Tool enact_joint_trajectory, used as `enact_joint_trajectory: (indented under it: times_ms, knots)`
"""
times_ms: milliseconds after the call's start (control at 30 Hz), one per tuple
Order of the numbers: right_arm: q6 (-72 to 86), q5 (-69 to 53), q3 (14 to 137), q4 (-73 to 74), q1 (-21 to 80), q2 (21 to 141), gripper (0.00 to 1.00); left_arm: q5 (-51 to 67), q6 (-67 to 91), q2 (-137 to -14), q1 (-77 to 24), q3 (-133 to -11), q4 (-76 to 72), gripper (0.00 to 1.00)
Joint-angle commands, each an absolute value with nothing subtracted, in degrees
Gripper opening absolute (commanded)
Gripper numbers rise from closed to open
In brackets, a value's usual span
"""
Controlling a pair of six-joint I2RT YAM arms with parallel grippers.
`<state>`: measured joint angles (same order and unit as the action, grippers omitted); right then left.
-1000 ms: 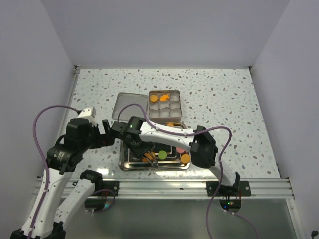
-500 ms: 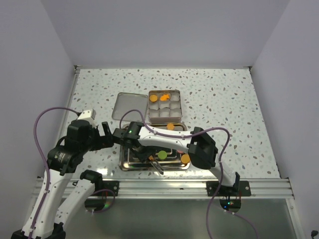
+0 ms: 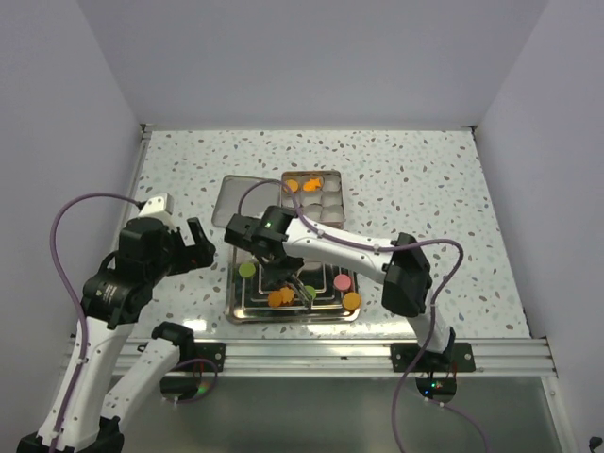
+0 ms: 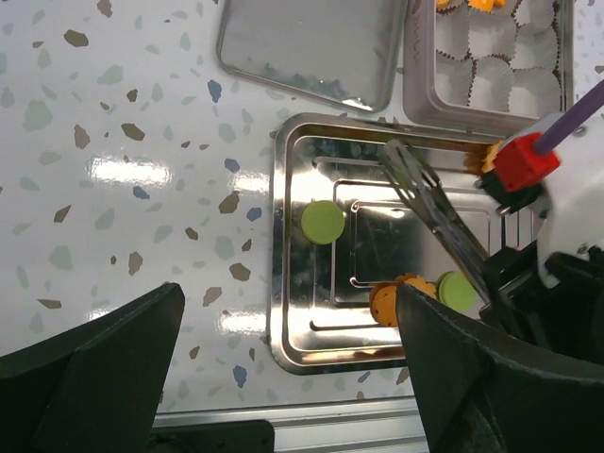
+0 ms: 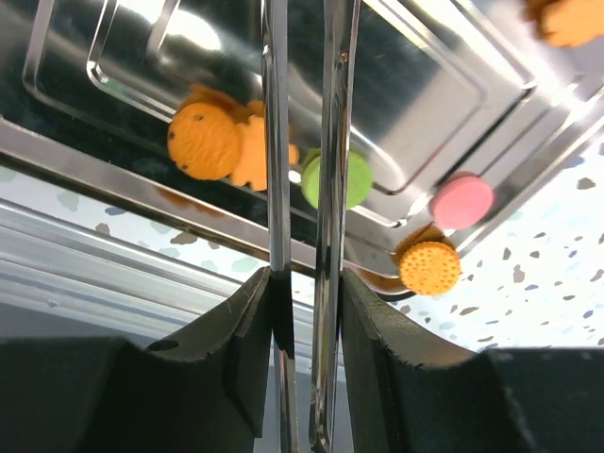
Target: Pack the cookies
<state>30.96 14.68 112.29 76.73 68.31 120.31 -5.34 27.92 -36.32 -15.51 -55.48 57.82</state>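
Several cookies lie on the steel tray (image 3: 232,294): a green disc (image 3: 247,269) at the left, an orange disc (image 3: 276,298) overlapping an orange flower (image 5: 255,151), another green disc (image 4: 457,290), a pink disc (image 3: 342,281) and an orange disc (image 3: 351,301) on the right rim. Two orange cookies (image 3: 293,185) sit in the box (image 3: 282,200) of white paper cups behind the tray. My right gripper (image 3: 280,274) hangs over the tray's middle, shut on metal tongs (image 4: 434,208). The tongs' blades (image 5: 326,142) stand slightly apart, tips out of the right wrist view. My left gripper (image 3: 193,243) is open, left of the tray.
The box's lid (image 3: 241,198) lies flat beside the box, behind the tray's left half. An aluminium rail (image 3: 311,357) runs along the table's near edge. White walls close the table at the back and both sides.
My right arm has swung its wrist away from the tray's near edge toward the middle, uncovering the left green cookie. Its fingers have narrowed on the tongs. The left arm barely moved.
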Motion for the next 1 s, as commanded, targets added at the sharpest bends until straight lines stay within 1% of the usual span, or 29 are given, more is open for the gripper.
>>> enact_joint_trajectory:
  times_ms: [0, 233, 333, 367, 500, 767, 933, 967]
  knots:
    - [31.38, 17.23, 114.52, 90.97, 65.92, 114.61, 0.36, -6.68, 28.65, -37.26, -15.73, -58.27, 56.25, 1.00]
    - [31.29, 11.00, 112.33, 88.86, 65.65, 111.80, 0.39, -4.31, 28.83, -37.62, -15.73, -56.34, 55.81, 1.00]
    - [32.25, 7.48, 110.92, 85.79, 65.65, 109.52, 0.39, 1.47, 28.83, -38.14, -15.73, -54.85, 53.62, 1.00]
    - [32.69, 6.69, 111.70, 85.09, 65.65, 109.16, 0.39, 5.06, 29.18, -38.32, -15.73, -54.06, 51.70, 1.00]
    - [34.71, 4.05, 116.09, 82.97, 65.65, 108.19, 0.40, 10.89, 33.04, -39.63, -15.73, -53.00, 46.59, 1.00]
    - [36.83, 5.45, 124.27, 81.74, 65.30, 108.02, 0.40, 18.71, 44.89, -48.95, -15.64, -56.50, 41.13, 1.00]
    - [37.09, 9.22, 129.63, 83.93, 64.51, 109.86, 0.40, 20.82, 50.18, -54.40, -15.47, -59.85, 45.52, 1.00]
    - [37.09, 10.45, 131.64, 84.46, 64.25, 110.47, 0.40, 22.92, 52.27, -55.45, -15.47, -59.59, 45.35, 1.00]
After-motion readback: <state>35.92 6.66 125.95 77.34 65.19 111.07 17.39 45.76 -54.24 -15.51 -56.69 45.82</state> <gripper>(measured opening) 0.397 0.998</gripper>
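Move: The heads of the tongs, still in my right grip, lie about 11 cm to the right of my open left hand, 3 cm ahead and some 13 cm lower; the left green cookie is about 6 cm right and 21 cm down. From my right hand the left gripper is some 16 cm left, 2 cm ahead and 10 cm up; the right green cookie is 4 cm right and 2 cm back, the orange pair 2 cm left and 3 cm back, both 10 cm below. I lift the tongs off the tray area in my still-closed right grip, first edging forward and back again, then rising to about 12 cm up and slightly left, fingers swinging some 25 degrees leftward. After a short wait my left hand, staying wide open, sweeps about 9 cm right and 4 cm forward over the tray to meet the tongs, rolling its right side up and tipping down. ##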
